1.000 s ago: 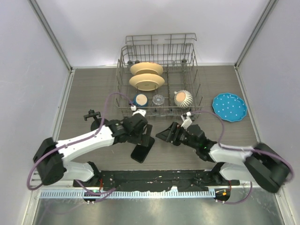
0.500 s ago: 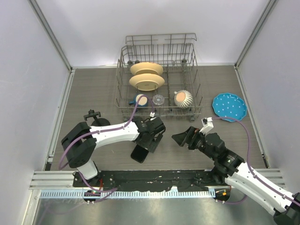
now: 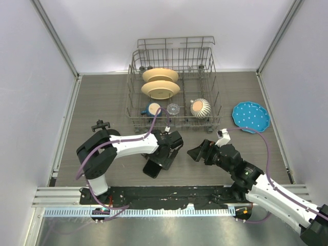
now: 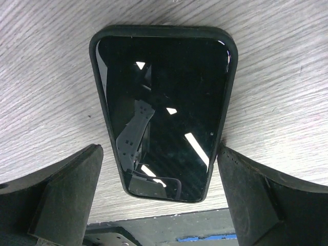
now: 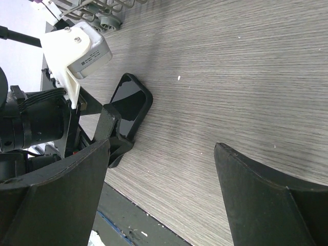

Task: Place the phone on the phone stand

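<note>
The black phone [image 3: 151, 168] lies flat on the wooden table near the front edge. My left gripper [image 3: 167, 154] is over its far end, open. In the left wrist view the phone [image 4: 164, 107] lies screen up between my two spread fingers [image 4: 66, 195], the right one touching its edge. My right gripper [image 3: 198, 152] is open and empty, to the right of the phone. The right wrist view shows the phone [image 5: 130, 104] ahead to the left, partly under the left gripper [image 5: 110, 139]. The phone stand [image 3: 101, 127] stands on the table at the left, apart from both grippers.
A wire dish rack [image 3: 174, 110] with plates, a cup and a bowl stands behind the grippers. A blue dotted plate [image 3: 250, 116] lies at the right. A black rail [image 3: 169, 193] runs along the table's near edge, just in front of the phone.
My left gripper came down over the phone's far end. My right gripper pulled back to the right, away from the phone. The phone has not moved.
</note>
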Robot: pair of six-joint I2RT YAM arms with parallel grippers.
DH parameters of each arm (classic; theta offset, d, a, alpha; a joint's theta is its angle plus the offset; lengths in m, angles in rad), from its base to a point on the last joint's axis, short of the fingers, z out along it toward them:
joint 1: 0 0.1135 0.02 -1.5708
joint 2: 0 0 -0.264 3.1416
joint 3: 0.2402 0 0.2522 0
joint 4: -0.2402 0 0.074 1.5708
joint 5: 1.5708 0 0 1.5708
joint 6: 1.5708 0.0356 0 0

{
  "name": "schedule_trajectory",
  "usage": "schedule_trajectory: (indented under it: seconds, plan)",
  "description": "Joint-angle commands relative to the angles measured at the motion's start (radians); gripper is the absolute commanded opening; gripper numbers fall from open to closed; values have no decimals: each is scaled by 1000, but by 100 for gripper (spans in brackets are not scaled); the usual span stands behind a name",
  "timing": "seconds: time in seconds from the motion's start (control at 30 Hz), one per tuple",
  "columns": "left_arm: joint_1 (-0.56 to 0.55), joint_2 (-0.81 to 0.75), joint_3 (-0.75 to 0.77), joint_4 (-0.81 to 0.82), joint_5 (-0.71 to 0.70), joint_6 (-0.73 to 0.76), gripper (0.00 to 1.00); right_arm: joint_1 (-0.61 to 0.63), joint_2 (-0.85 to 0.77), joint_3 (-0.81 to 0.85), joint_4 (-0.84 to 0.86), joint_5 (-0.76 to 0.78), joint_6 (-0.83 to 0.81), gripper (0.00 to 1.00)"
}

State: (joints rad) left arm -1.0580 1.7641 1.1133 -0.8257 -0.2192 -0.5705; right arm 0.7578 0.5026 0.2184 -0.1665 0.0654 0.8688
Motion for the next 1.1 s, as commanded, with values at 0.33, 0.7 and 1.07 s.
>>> schedule_trajectory:
  seconds: [0.33, 0.7, 1.07]
  plan:
    - [15, 107, -70, 111, 193, 17, 66, 0, 80, 30, 44, -38, 2, 87]
    - [27, 43, -110, 168, 156, 9, 1, 5, 163, -40, 162, -111, 73, 87]
    - [72, -179, -227, 352, 267, -46, 0, 55, 459, -128, 642, -70, 380, 59]
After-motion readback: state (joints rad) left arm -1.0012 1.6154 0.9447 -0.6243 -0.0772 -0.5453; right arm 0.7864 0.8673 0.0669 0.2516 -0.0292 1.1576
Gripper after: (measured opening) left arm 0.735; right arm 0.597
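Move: The phone lies flat under the left hand, between its open fingers, its middle only about 1 cm ahead, 1 cm to the right and 1 cm below. From that hand the phone stand is some 26 cm to the left and 11 cm farther out, the blue mug about 22 cm ahead and 6 cm left. The right hand has the phone roughly 15 cm to its left, 2 cm back and 8 cm below, and the striped cup 18 cm ahead, 2 cm right. The left fingers close on the phone's two long edges and pinch it after easing about 1 cm back, right and slightly down, then rise about 1 cm while rolling so their right side lifts some 10 degrees. The right hand sinks about 6 cm, then also works left towards the phone by 3 cm, tipping its half-closing fingers downward, touching nothing. ##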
